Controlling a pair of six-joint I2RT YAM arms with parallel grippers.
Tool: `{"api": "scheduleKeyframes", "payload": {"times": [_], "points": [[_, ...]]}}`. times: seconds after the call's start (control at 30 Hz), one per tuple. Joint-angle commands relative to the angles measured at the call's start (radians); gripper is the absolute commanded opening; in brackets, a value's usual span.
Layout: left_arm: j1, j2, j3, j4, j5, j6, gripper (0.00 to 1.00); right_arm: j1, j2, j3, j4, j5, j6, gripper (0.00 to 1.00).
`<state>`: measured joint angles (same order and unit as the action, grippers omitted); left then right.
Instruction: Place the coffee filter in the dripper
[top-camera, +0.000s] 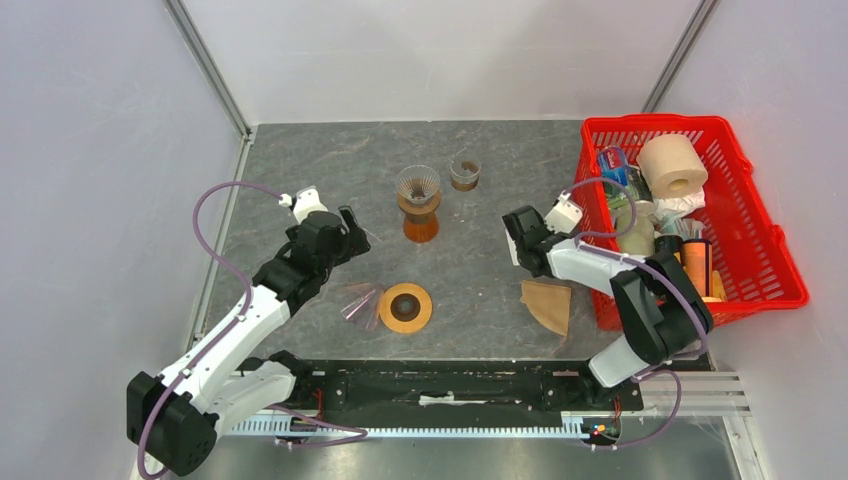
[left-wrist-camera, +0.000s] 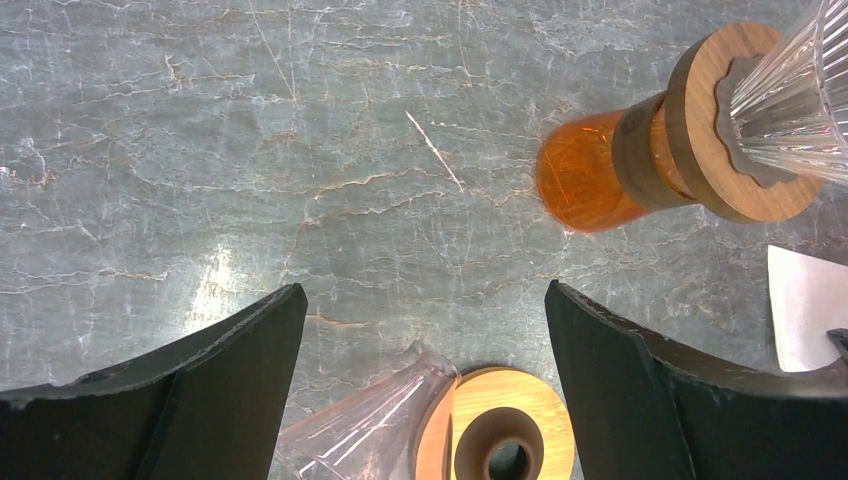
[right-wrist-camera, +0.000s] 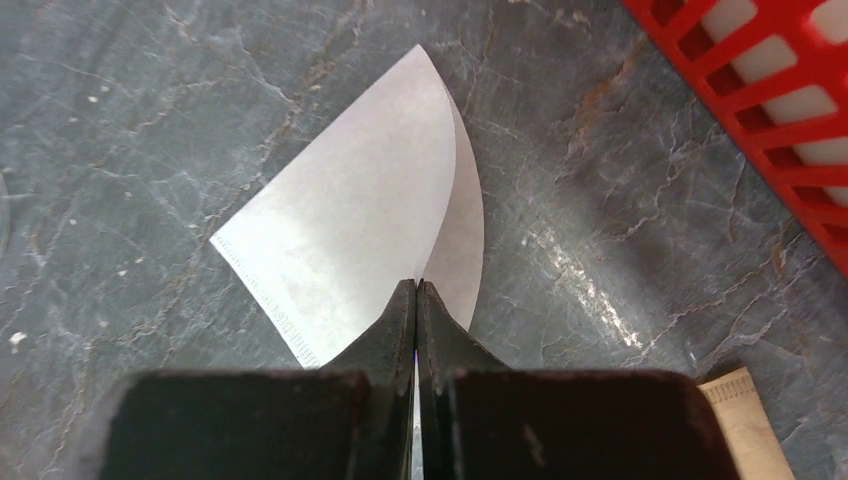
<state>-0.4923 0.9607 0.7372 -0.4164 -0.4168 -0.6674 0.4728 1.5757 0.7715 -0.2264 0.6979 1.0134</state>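
A white paper coffee filter (right-wrist-camera: 360, 190) fans out ahead of my right gripper (right-wrist-camera: 416, 284), which is shut on the filter's near edge. Its corner also shows as a white sheet (left-wrist-camera: 805, 305) in the left wrist view. The glass dripper (top-camera: 418, 184) stands upright with a wooden collar on an orange carafe (top-camera: 420, 226) at mid table, left of my right gripper (top-camera: 514, 242). My left gripper (top-camera: 352, 238) is open with nothing between its fingers (left-wrist-camera: 420, 290), just left of the carafe (left-wrist-camera: 585, 185).
A second, pinkish glass dripper with a wooden ring (top-camera: 404, 307) lies on its side near the front, below my left gripper. A brown filter (top-camera: 550, 303) lies on the table. A small glass cup (top-camera: 464, 173) stands behind. A red basket (top-camera: 760, 240) of items is on the right.
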Motion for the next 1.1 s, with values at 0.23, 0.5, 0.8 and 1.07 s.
{"api": "scheduleKeyframes", "payload": {"times": [0.23, 0.5, 0.8, 1.07], "points": [[0.001, -0.014, 0.029, 0.008, -0.013, -0.024, 0.96, -0.004, -0.234, -0.027, 0.245, -0.146, -0.547, 0.0], [0.0, -0.027, 0.043, 0.011, 0.043, -0.027, 0.96, 0.002, -0.368, -0.06, 0.382, -0.525, -1.029, 0.0], [0.001, -0.025, 0.093, 0.039, 0.222, -0.011, 0.96, 0.036, -0.454, -0.018, 0.238, -0.966, -1.522, 0.0], [0.001, 0.02, 0.131, 0.199, 0.613, 0.044, 0.97, 0.069, -0.411, 0.206, -0.352, -1.429, -1.959, 0.0]]}}
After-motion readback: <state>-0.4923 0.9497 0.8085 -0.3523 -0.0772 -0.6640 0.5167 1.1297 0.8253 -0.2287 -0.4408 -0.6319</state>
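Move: The right hand is already shut on the white coffee filter. From it, the glass dripper on its carafe lies about 26 cm left, 6 cm ahead and 16 cm up; the small glass 22 cm ahead and 16 cm left; the brown filter 11 cm back and 5 cm right. From the left hand, the dripper is some 19 cm right, 6 cm ahead and slightly above, with the wooden ring 15 cm right, 10 cm back and well below. Up first, slightly forward, then left and finally back, the right hand carries the pinched filter towards the dripper, ending roughly 15 cm higher and 14 cm farther left. Its wrist swings counter-clockwise by about 105 degrees on the way, so the fingers come round to point left. In the latter half the open, empty left hand sweeps some 6 cm right and rises a little towards the dripper, turning clockwise. ##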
